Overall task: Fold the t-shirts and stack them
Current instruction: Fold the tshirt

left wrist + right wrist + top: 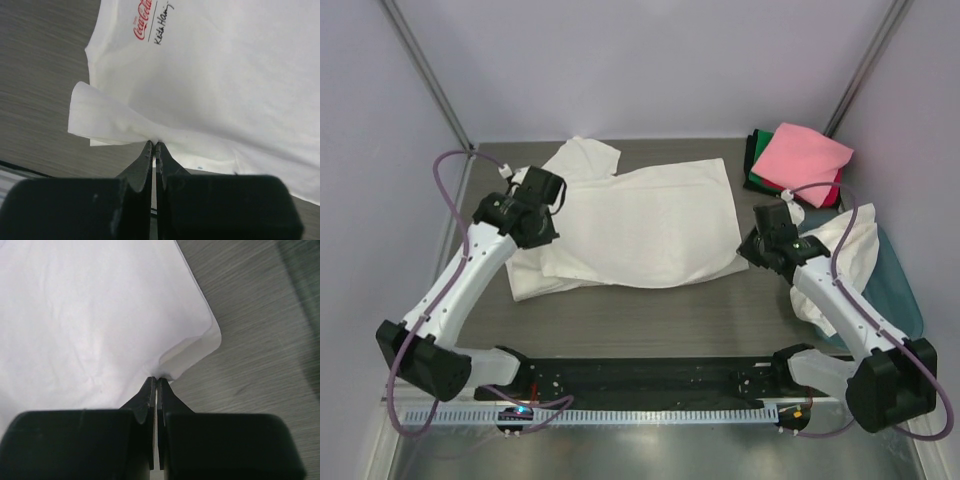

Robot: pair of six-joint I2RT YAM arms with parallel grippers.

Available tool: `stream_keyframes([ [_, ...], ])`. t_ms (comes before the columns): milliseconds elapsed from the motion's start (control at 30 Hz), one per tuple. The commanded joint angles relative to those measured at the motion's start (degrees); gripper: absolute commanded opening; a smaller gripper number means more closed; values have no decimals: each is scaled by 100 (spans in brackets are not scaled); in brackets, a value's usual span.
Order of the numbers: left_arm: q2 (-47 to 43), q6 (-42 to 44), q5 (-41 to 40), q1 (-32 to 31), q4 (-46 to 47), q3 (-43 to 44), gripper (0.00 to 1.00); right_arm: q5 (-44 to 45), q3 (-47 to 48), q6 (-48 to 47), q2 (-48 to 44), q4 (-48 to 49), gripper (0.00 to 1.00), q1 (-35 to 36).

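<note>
A cream-white t-shirt [645, 225] lies spread flat across the middle of the table. In the left wrist view it shows a small red chest mark [142, 21]. My left gripper [545, 225] is shut on the shirt's left edge; its tips [155, 144] pinch a fold of cloth beside a sleeve. At the shirt's near right corner my right gripper [750, 255] is shut, its tips [156, 379] nipping the cloth. Folded t-shirts are stacked at the back right, a pink one [802, 158] on top of green [760, 183], black and red layers.
A teal plastic tub [898, 290] stands at the right edge with another cream-white shirt [850, 245] draped in it, just behind my right arm. Slanted frame posts rise at both back corners. The arms' black base rail [640, 380] runs along the near edge.
</note>
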Motion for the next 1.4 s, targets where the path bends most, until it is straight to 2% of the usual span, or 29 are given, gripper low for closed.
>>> stream_keyframes([
  [0,388,824,73,209,324,583,0,204,487,-256,452,330,1,-4],
  [133,968,1255,117,411,570,1076,0,257,952,-387,1024,392,1,-39],
  [300,1916,1520,188,596,640,1770,0,266,1497,-555,1569,444,1,-179],
  [500,2647,1748,153,842,641,2254,0,117,1893,-695,2184,558,1,-443],
  [1000,4878,2276,-542,983,140,4388,1,-68,2579,-757,3739,796,1,-592],
  [1067,5169,2355,-524,1000,70,4652,8,-85,2728,-722,3855,787,1,-627],
  [1100,5492,2373,-507,1027,-26,5037,24,-103,2789,-704,4012,787,1,-645],
  [1133,5661,2312,-481,1070,-149,5249,47,-120,2964,-695,4074,778,1,-663],
  [1167,5845,2233,-463,1106,-298,5582,64,-181,3105,-704,4179,657,9,-715],
  [1200,6047,2076,-471,1141,-769,5899,74,-226,3263,-765,4276,525,45,-742],
  [1233,6258,1944,-376,1254,-1027,6415,86,-226,3674,-792,4495,332,61,-777],
  [1300,6103,1592,-252,1343,-1222,6351,90,-147,3993,-932,4576,-266,73,-838],
  [1333,5563,1521,-217,1387,-1092,6020,90,-138,3925,-967,4498,-294,73,-856],
  [1367,5209,1381,-199,1422,-882,5129,91,-112,3802,-985,4236,-259,74,-865],
])
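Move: Lying ahead of both pinched hands is the strip across the shirt body where its lifted near edge is to go. It is about 20 cm ahead of the left hand and 20 below, with the red print roughly 12 cm ahead, 3 to the left. For the right hand the strip is about 15 cm ahead and 12 below; the shirt's far hem corner is about 38 cm ahead, 2 left, and the white cloth in the tub some 20 cm right and 2 ahead. Carrying the pinched near edge of the t-shirt forward over its body, both hands sink as they go, the left about 23 cm out and 9 down, the right some 17 out and 5 down overall. The fingers tip down slightly, then both grippers open wide near the end of the sweep and let the edge go, still moving, above the shirt. ##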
